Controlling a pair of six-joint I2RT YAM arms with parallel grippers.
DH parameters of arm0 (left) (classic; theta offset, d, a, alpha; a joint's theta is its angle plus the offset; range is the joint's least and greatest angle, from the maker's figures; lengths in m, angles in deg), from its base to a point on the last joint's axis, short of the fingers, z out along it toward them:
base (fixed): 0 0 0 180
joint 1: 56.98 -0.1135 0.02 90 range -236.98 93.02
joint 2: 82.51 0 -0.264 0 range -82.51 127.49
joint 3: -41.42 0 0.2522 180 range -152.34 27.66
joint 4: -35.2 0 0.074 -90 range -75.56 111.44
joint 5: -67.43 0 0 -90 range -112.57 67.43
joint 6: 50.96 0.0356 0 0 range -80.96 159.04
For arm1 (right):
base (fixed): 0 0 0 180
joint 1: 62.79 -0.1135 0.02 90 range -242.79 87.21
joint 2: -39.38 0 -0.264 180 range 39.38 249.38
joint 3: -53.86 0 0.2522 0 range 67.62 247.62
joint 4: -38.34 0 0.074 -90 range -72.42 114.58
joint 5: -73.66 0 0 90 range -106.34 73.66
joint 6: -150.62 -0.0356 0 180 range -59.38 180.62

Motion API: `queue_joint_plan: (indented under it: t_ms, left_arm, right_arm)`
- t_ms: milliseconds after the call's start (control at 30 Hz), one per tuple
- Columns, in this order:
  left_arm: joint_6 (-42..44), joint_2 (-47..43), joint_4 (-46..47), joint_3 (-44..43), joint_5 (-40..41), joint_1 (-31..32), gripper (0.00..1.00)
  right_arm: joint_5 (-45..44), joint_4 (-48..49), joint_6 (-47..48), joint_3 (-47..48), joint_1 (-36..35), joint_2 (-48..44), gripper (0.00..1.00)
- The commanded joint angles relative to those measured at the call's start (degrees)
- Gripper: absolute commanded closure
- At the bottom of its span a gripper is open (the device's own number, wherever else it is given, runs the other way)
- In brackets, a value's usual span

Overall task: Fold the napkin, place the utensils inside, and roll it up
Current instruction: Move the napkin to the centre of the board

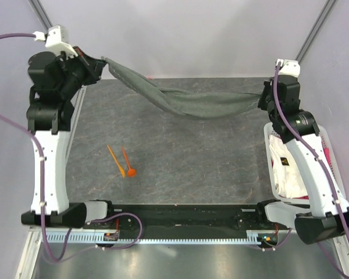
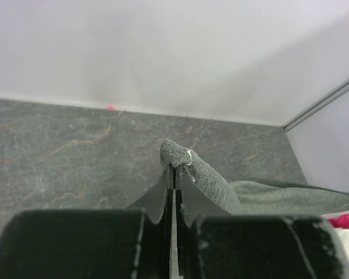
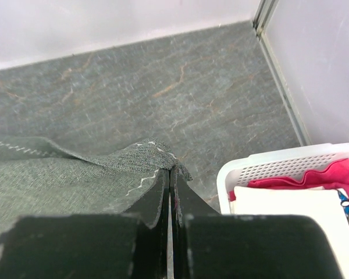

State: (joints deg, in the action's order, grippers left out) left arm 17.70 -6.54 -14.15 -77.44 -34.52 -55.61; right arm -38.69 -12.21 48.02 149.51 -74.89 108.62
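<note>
The dark grey napkin (image 1: pixel 192 102) hangs stretched above the far part of the table, sagging in the middle between both arms. My left gripper (image 1: pixel 103 64) is shut on its left corner (image 2: pixel 180 154), the cloth bunched over the fingertips. My right gripper (image 1: pixel 260 99) is shut on the right corner (image 3: pixel 163 158), where the pale stitched hem shows. Two slim orange utensils (image 1: pixel 123 163) lie on the table at the near left, one with a rounded end, well away from both grippers.
A white basket (image 1: pixel 271 174) with white and pink fabrics stands at the right edge under the right arm, its rim (image 3: pixel 279 164) close to the right gripper. The grey marbled tabletop (image 1: pixel 192 163) ends at a pale back wall.
</note>
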Motion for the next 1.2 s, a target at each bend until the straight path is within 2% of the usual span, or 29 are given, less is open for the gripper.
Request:
queue_joint_plan:
  t_ms: [0,67,200,333,433,467,533,567,667,767,800,833,900,933,1000,1033,1133,1167]
  left_arm:
    - [2.4,-3.7,2.5,-2.2,-0.6,-0.1,0.98]
    - [1.9,-0.7,2.5,-4.2,-1.4,-0.1,0.98]
    - [0.6,11.3,2.5,-8.4,-5.8,-0.1,0.98]
    - [1.2,29.2,0.6,-16.2,-6.3,-0.1,0.98]
    - [1.7,37.7,0.5,-20.5,-6.2,-0.1,0.98]
    - [1.7,42.2,0.4,-21.3,-6.3,-0.1,0.85]
    - [1.7,44.7,0.4,-21.1,-7.7,0.0,0.56]
    - [1.9,44.4,0.3,-20.2,-7.6,0.6,0.37]
    - [3.9,38.2,1.7,-12.2,-1.5,3.1,0.25]
    - [3.9,30.9,5.9,1.0,4.6,5.8,0.22]
    - [2.8,25.7,7.5,5.0,6.7,6.6,0.22]
    - [2.1,22.7,8.8,13.0,7.2,7.3,0.22]
    - [-0.3,14.8,12.4,20.9,8.1,9.8,0.22]
    - [-0.9,12.5,13.2,27.9,8.4,12.1,0.22]
    - [-1.2,8.3,14.8,33.7,10.8,15.9,0.22]
    - [-1.2,5.7,14.7,37.8,11.4,20.2,0.22]
    - [-2.5,3.1,14.2,44.1,11.7,27.5,0.25]
    - [-3.4,2.8,13.9,45.4,11.6,28.9,0.29]
  right_arm:
    - [-1.6,1.6,1.2,0.7,0.1,-4.4,1.0]
    - [-2.2,2.1,1.0,0.7,0.3,-3.8,1.0]
    - [0.3,2.5,0.1,0.4,1.0,1.3,1.0]
    - [3.6,5.8,-0.5,-2.3,2.3,8.3,1.0]
    - [5.4,7.3,-0.3,-2.7,2.7,13.6,1.0]
    - [5.6,7.4,-0.1,-2.7,2.8,14.6,1.0]
    - [6.6,7.4,0.0,-3.0,2.8,17.2,1.0]
    - [7.1,7.4,-0.1,-3.2,2.8,17.8,1.0]
    - [8.0,7.4,-0.6,-4.5,2.8,18.5,1.0]
    - [8.4,7.5,-1.2,-6.3,2.8,17.4,1.0]
    - [8.5,7.5,-1.4,-6.7,2.8,16.9,1.0]
    - [8.7,7.7,-1.5,-7.7,2.8,16.6,1.0]
    - [9.5,7.9,-1.9,-8.7,2.8,15.9,1.0]
    - [9.8,7.9,-2.0,-9.5,2.9,15.7,1.0]
    - [10.4,8.0,-2.3,-10.4,2.8,14.9,1.0]
    - [10.7,8.1,-2.3,-11.1,2.8,14.7,1.0]
    - [11.3,8.4,-2.3,-12.3,2.8,14.0,1.0]
    - [11.4,8.4,-2.3,-12.5,2.9,13.8,1.0]
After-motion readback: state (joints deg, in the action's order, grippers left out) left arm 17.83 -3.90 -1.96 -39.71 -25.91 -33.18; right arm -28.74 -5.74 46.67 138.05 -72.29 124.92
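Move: The napkin hangs between my two shut grippers. The middle of the board, where it is to go, lies about 25 cm to the right of my left hand, 3 cm farther out and 45 cm below; from my right hand it is some 27 cm left, 4 cm ahead and 32 cm below. The orange utensils lie about 12 cm back and 8 cm left of my left hand; the basket's middle is about 13 cm back and 21 cm right of my right. After a small lift back, I swing both hands forward and down to cast the napkin over the board. My left hand tips down and opens late in its plunge, bottoming out some 33 cm below its start, then draws back and right, rising a little, over the cloth. My right hand sinks about 17 cm, tipping down some 20 degrees, and keeps its corner pinched. ##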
